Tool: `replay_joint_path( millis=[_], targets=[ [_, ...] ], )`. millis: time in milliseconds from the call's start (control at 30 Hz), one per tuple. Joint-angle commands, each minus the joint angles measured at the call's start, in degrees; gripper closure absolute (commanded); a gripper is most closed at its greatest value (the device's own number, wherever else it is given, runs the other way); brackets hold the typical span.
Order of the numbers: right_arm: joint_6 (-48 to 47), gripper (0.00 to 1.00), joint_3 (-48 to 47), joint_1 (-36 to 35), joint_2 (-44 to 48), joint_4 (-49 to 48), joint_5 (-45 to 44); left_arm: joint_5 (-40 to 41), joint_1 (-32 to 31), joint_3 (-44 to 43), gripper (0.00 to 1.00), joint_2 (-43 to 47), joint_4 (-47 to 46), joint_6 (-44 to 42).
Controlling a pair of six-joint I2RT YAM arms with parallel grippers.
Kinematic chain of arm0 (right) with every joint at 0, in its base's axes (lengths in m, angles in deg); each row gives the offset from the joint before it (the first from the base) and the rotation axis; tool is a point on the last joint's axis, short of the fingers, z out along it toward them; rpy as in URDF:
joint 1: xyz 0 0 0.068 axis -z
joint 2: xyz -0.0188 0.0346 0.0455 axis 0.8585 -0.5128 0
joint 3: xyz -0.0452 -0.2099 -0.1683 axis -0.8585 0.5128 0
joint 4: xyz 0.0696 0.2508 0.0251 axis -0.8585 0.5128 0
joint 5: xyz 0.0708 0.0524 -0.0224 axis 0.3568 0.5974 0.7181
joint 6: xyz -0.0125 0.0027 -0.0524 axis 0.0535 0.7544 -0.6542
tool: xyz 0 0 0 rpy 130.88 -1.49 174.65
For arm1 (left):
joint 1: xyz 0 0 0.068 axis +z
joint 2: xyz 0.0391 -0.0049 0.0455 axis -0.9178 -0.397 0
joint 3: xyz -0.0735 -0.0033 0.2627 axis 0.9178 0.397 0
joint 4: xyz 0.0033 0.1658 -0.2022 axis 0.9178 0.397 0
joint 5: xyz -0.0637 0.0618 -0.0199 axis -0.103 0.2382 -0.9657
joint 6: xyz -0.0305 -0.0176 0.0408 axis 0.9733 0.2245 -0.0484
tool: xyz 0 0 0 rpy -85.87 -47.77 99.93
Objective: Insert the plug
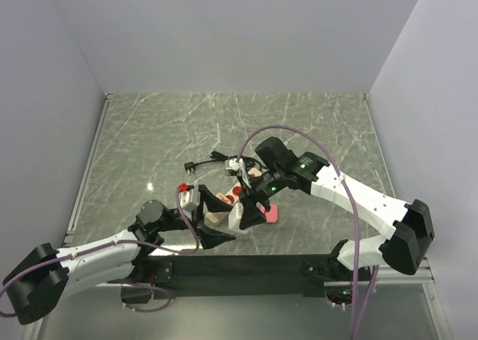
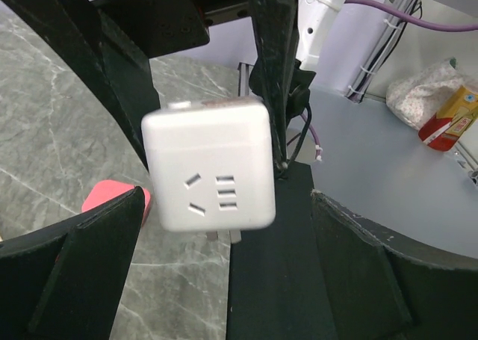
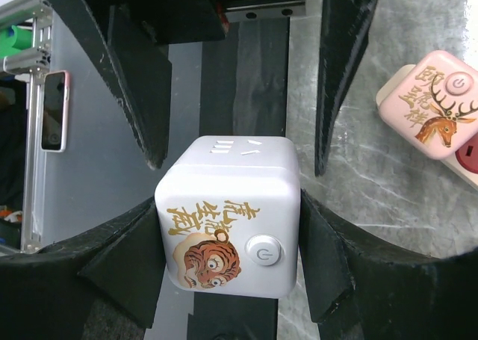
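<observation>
The plug is a white cube adapter (image 3: 230, 220) with a tiger picture and a round power button; my right gripper (image 3: 231, 228) is shut on its two sides. It hangs above the table near the front edge (image 1: 237, 214). In the left wrist view its socket face (image 2: 211, 168) points at the camera and metal prongs stick out underneath. My left gripper (image 2: 224, 280) stands wide open just short of the cube, touching nothing. A pink cube with a deer picture (image 3: 429, 101) sits on the marble table (image 1: 164, 131) on a reddish base (image 3: 469, 167).
A black cable with a small connector (image 1: 205, 162) lies behind the grippers. The black base rail (image 1: 246, 269) runs along the table's near edge under the cube. White walls (image 1: 67, 71) close in the left, back and right. A phone (image 3: 54, 108) lies off the table.
</observation>
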Motion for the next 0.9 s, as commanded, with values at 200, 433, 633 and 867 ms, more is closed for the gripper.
replay_joint_path(
  millis=[200,433,633,867],
  targets=[
    [-0.36,1.00,-2.49,-1.54,1.61,-0.69,-0.59,3.11,-1.65,-4.31,0.03,-3.97,-0.67,0.00],
    [-0.27,1.00,-1.87,-1.97,1.52,-1.04,-0.85,3.02,-1.83,-5.89,0.14,-7.05,-1.28,-0.18],
    [-0.45,1.00,-1.87,-2.33,1.08,-0.86,-0.85,1.27,-1.83,-7.12,0.30,-9.95,-1.81,-0.71],
    [2.79,1.00,-1.78,-2.41,1.43,-2.80,-3.75,-0.94,-2.26,-6.42,0.96,-13.20,-7.25,-0.44]
  ],
)
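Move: The left hand, fingers wide open and pointing right, has the white plug about 3 cm to its right, 1 cm farther out and 1 cm lower. On the power strip's near end, the pink plug sits some 10 cm ahead of the left hand, 4 cm to its left and 13 cm below. The pink square lies on the table about 11 cm ahead, 13 cm right and 18 cm below. The right hand already grips the white plug, its middle about 1 cm left of and 1 cm below the hand point. The left fingers close onto two opposite sides of the white plug and pinch it, opposite the right hand's continuing grip. To get there the left hand slides some 2.5 cm right, sinking about 1 cm and edging forward, and starts closing partway through the approach. The right hand keeps its hold nearly in place, sinking about 1 cm late on. ##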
